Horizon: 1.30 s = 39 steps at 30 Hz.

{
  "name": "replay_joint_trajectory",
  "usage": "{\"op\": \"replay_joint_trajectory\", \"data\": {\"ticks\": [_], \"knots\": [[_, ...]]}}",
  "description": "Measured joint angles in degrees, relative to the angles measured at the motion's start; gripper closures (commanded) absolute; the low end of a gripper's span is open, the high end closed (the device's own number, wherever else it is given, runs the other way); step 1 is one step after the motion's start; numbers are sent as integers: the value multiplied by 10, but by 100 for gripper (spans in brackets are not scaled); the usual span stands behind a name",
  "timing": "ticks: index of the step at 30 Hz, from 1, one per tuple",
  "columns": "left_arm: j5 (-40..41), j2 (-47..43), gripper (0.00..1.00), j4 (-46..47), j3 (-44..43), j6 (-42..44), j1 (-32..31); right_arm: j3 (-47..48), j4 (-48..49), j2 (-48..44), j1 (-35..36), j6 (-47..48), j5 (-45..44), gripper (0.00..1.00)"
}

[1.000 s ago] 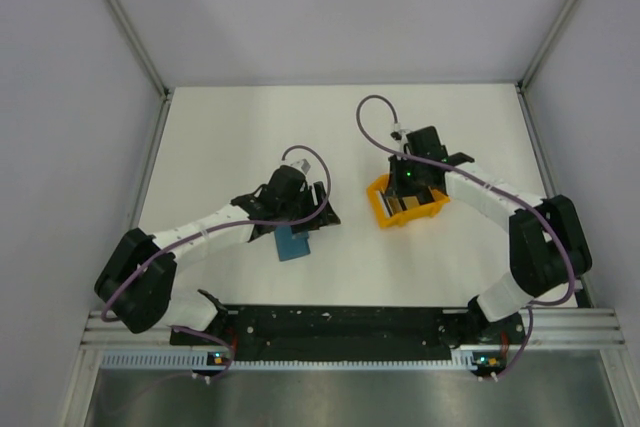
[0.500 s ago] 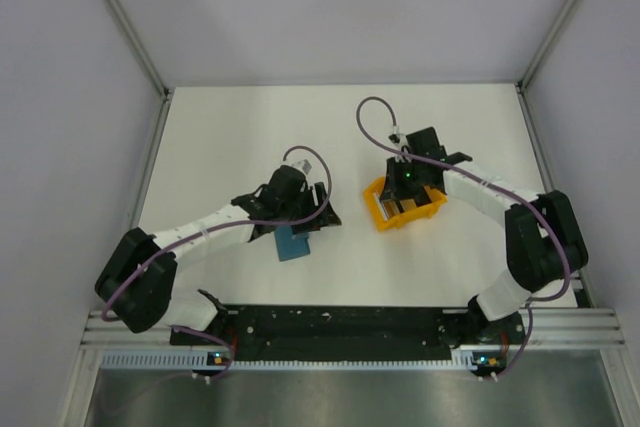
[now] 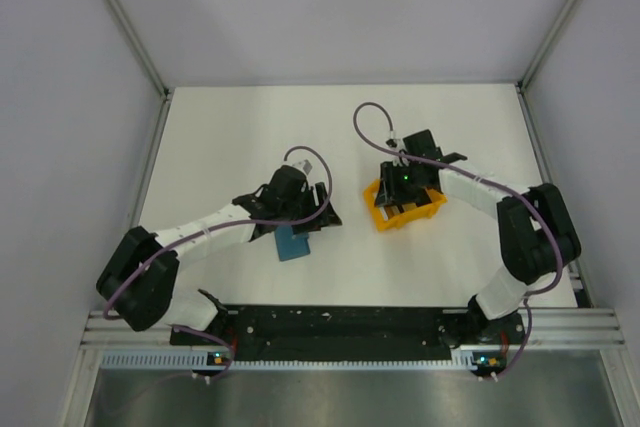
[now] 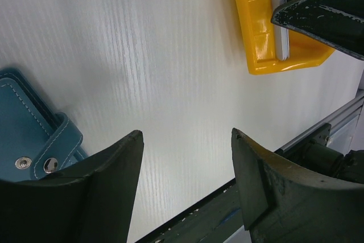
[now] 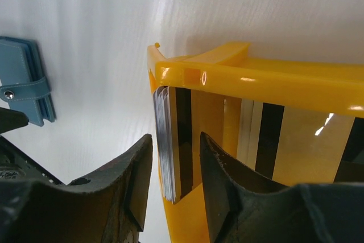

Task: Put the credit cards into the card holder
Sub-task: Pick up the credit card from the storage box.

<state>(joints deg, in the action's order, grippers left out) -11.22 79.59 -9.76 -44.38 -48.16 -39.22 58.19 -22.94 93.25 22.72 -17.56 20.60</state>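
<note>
The credit cards [image 5: 170, 140] stand on edge as a stack against the left wall of the orange tray [image 5: 256, 75]. My right gripper [image 5: 175, 136] reaches into that tray [image 3: 380, 215], open, one jaw on each side of the stack with a small gap at each. More cards [image 5: 267, 140] lean deeper inside. The teal-blue card holder [image 3: 293, 243] lies flat on the table. My left gripper [image 4: 186, 132] hovers open and empty just right of the holder [image 4: 28, 123]. From above, the left gripper [image 3: 316, 211] sits over the holder's far end and the right gripper [image 3: 405, 192] covers the tray.
The white table top [image 3: 240, 137] is walled by grey panels on three sides. A black rail [image 3: 340, 322] with the arm bases runs along the near edge. A purple cable [image 3: 365, 122] loops above the right wrist.
The right wrist has edged slightly left over the tray, and the tray shifted a little with it. The left arm and the card holder have stayed still.
</note>
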Motion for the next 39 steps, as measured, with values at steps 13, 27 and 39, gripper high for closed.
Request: {"op": "replay_joint_trajectory", "data": {"ticks": [13,27,39], "knots": [[-6,10,33,5,0,-1,0,0,4,10,0,0,21,69],[-14,16,33,8,-1,-2,0,0,5,5,0,-2,44,87],[-14,16,33,8,-1,-2,0,1,1,-28,-1,-1,41,90]]}}
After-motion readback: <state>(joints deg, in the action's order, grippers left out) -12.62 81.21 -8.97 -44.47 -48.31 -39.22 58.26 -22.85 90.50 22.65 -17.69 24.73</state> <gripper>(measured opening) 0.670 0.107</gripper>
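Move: Just under the right fingertips, about 2 cm down and perhaps 1 cm back, stand the leftmost credit cards, at the left end of the storage box. The box's middle is some 5 cm to the right of that hand, 2 cm back and 4 cm below. The blue card holder lies about 20 cm left and 9 cm back, on the table. From the left hand, the cards are roughly 12 cm right, 3 cm ahead and 5 cm lower. Dipping a little over 1 cm, the right hand takes its half-open fingers down astride the leftmost cards, then eases up and about 1 cm left while closing them nearly shut, pinching the cards by their upper part. Still gripping, it rises at the end to some 2 cm above its starting height. ##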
